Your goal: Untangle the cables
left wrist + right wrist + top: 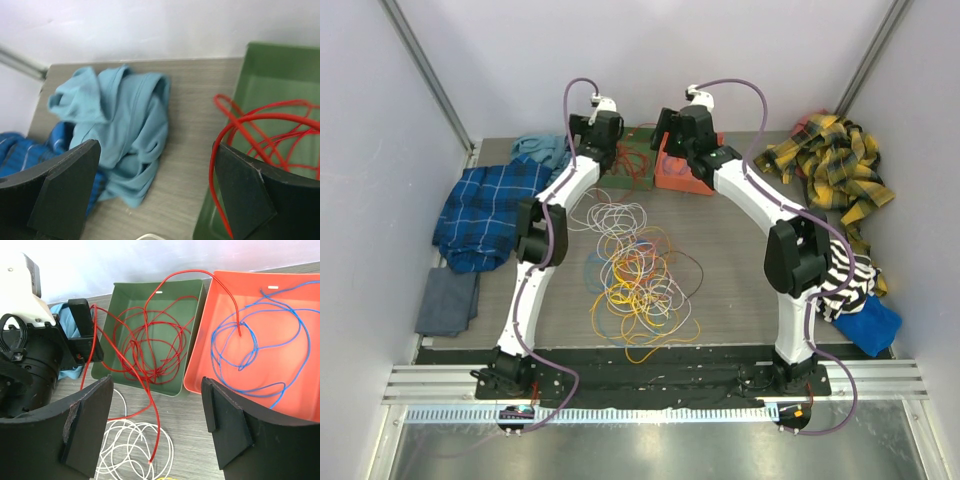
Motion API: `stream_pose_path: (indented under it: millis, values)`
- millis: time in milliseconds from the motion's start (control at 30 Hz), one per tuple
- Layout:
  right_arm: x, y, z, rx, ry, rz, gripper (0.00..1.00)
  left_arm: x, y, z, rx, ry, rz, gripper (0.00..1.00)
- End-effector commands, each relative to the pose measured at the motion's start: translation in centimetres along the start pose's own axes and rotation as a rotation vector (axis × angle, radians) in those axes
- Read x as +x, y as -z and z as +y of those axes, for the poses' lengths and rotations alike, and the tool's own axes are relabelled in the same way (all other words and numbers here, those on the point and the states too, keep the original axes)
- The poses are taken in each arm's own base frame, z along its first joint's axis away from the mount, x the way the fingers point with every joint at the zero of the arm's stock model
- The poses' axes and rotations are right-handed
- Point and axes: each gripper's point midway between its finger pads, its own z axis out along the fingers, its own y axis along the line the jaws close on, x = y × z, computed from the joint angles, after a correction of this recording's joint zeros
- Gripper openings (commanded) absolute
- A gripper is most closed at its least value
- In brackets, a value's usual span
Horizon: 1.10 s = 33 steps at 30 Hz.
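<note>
The cables (635, 275) lie in a yellow, orange, white and blue tangle mid-table, with white loops (135, 445) at its far side. A red cable (150, 345) is coiled in the green tray (197, 330); one strand hangs over the near wall and ends on the table, another reaches into the orange tray (250, 310), which holds a blue cable (250, 347). My left gripper (155, 195) is open beside the green tray (270, 90), with the red cable (217, 165) passing along its right finger. My right gripper (157, 430) is open above the table in front of both trays.
A light blue cloth (120, 135) lies left of the green tray, with a blue plaid shirt (485, 210) further left. Yellow plaid fabric (835, 165), a striped cloth and a blue cloth lie along the right side. Grey fabric (448, 300) sits at the near left.
</note>
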Motion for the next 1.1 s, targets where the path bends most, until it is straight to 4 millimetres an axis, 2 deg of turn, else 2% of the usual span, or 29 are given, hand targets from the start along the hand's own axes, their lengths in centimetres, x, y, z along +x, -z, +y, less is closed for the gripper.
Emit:
stream_pose_path:
  millis: [0,67,100,133,167,200,267,333,533,667,833,867,900,967,1000,1033,1067]
  values:
    - [-3.8,2.3,1.7,-0.042,-0.027,-0.097,0.79,-2.3,2.7,2.9,-0.072,0.008,0.010,1.00]
    - [-3.7,2.2,1.8,-0.052,-0.033,-0.094,0.79,-3.2,4.3,1.4,0.041,0.043,0.002,1.00]
    - [-3.5,2.1,2.0,-0.056,-0.039,-0.088,0.79,-3.5,5.2,-1.3,0.179,0.039,-0.010,1.00]
    - [-3.4,2.2,2.1,-0.060,-0.038,-0.086,0.79,-3.3,5.8,-2.6,0.235,0.028,-0.007,1.00]
    - [-3.3,2.2,2.2,-0.062,-0.041,-0.083,0.79,-4.3,6.4,-2.9,0.238,0.029,-0.020,1.00]
    - [-3.5,2.4,2.3,-0.065,-0.046,-0.085,0.78,-3.2,6.5,-2.0,0.112,-0.018,0.012,1.00]
    - [-3.6,2.7,2.2,-0.065,-0.047,-0.091,0.79,-3.9,6.6,-1.2,0.037,-0.042,0.004,1.00]
    - [-4.0,3.3,2.2,-0.063,-0.044,-0.102,0.79,-3.6,6.6,0.3,-0.028,-0.043,0.021,1.00]
    - [-4.5,3.9,2.2,-0.062,-0.045,-0.112,0.79,-1.7,6.1,4.4,-0.123,0.002,0.095,1.00]
    - [-4.5,4.1,2.4,-0.070,-0.051,-0.114,0.79,0.2,6.2,6.2,-0.204,-0.058,0.137,1.00]
    - [-3.8,4.1,2.2,-0.068,-0.052,-0.099,0.78,1.5,6.6,7.3,-0.245,-0.117,0.165,1.00]
    - [-3.7,4.0,2.1,-0.069,-0.053,-0.095,0.79,1.1,7.1,7.6,-0.237,-0.100,0.158,1.00]
    - [-3.5,4.0,2.2,-0.076,-0.056,-0.091,0.78,2.0,7.2,7.4,-0.216,-0.105,0.176,1.00]
    - [-2.9,3.8,2.0,-0.075,-0.060,-0.080,0.78,2.1,7.7,7.5,-0.191,-0.058,0.180,1.00]
    - [-2.5,3.8,2.2,-0.084,-0.060,-0.073,0.78,1.6,8.3,8.1,-0.169,0.019,0.182,1.00]
    - [-2.0,3.6,2.1,-0.094,-0.069,-0.065,0.78,2.3,8.4,7.6,-0.118,0.042,0.201,1.00]
    - [-1.7,3.6,2.1,-0.099,-0.074,-0.060,0.78,2.5,8.5,7.9,-0.105,0.073,0.208,1.00]
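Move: The red cable's raised loop hangs over the left gripper's right-hand finger, about 4 cm right of the open hand's middle and level with it. The green box with the red coils lies some 12 cm right, 3 cm farther out and 13 cm below; the teal cloth is 13 cm left, 4 cm ahead, equally low, and the white cables 7 cm right, 16 cm back. For the right hand, the loop is roughly 17 cm left, 8 cm ahead and 8 cm lower. The red cable, already caught on the left gripper, is tugged and shaken as that hand draws back about 9 cm, away from the green box. On the way it swings some 5 cm right, then nearly 10 cm left, bobbing a few centimetres, while the wrist tips down about 15 degrees and turns slightly counter-clockwise; the fingers stay wide open. ##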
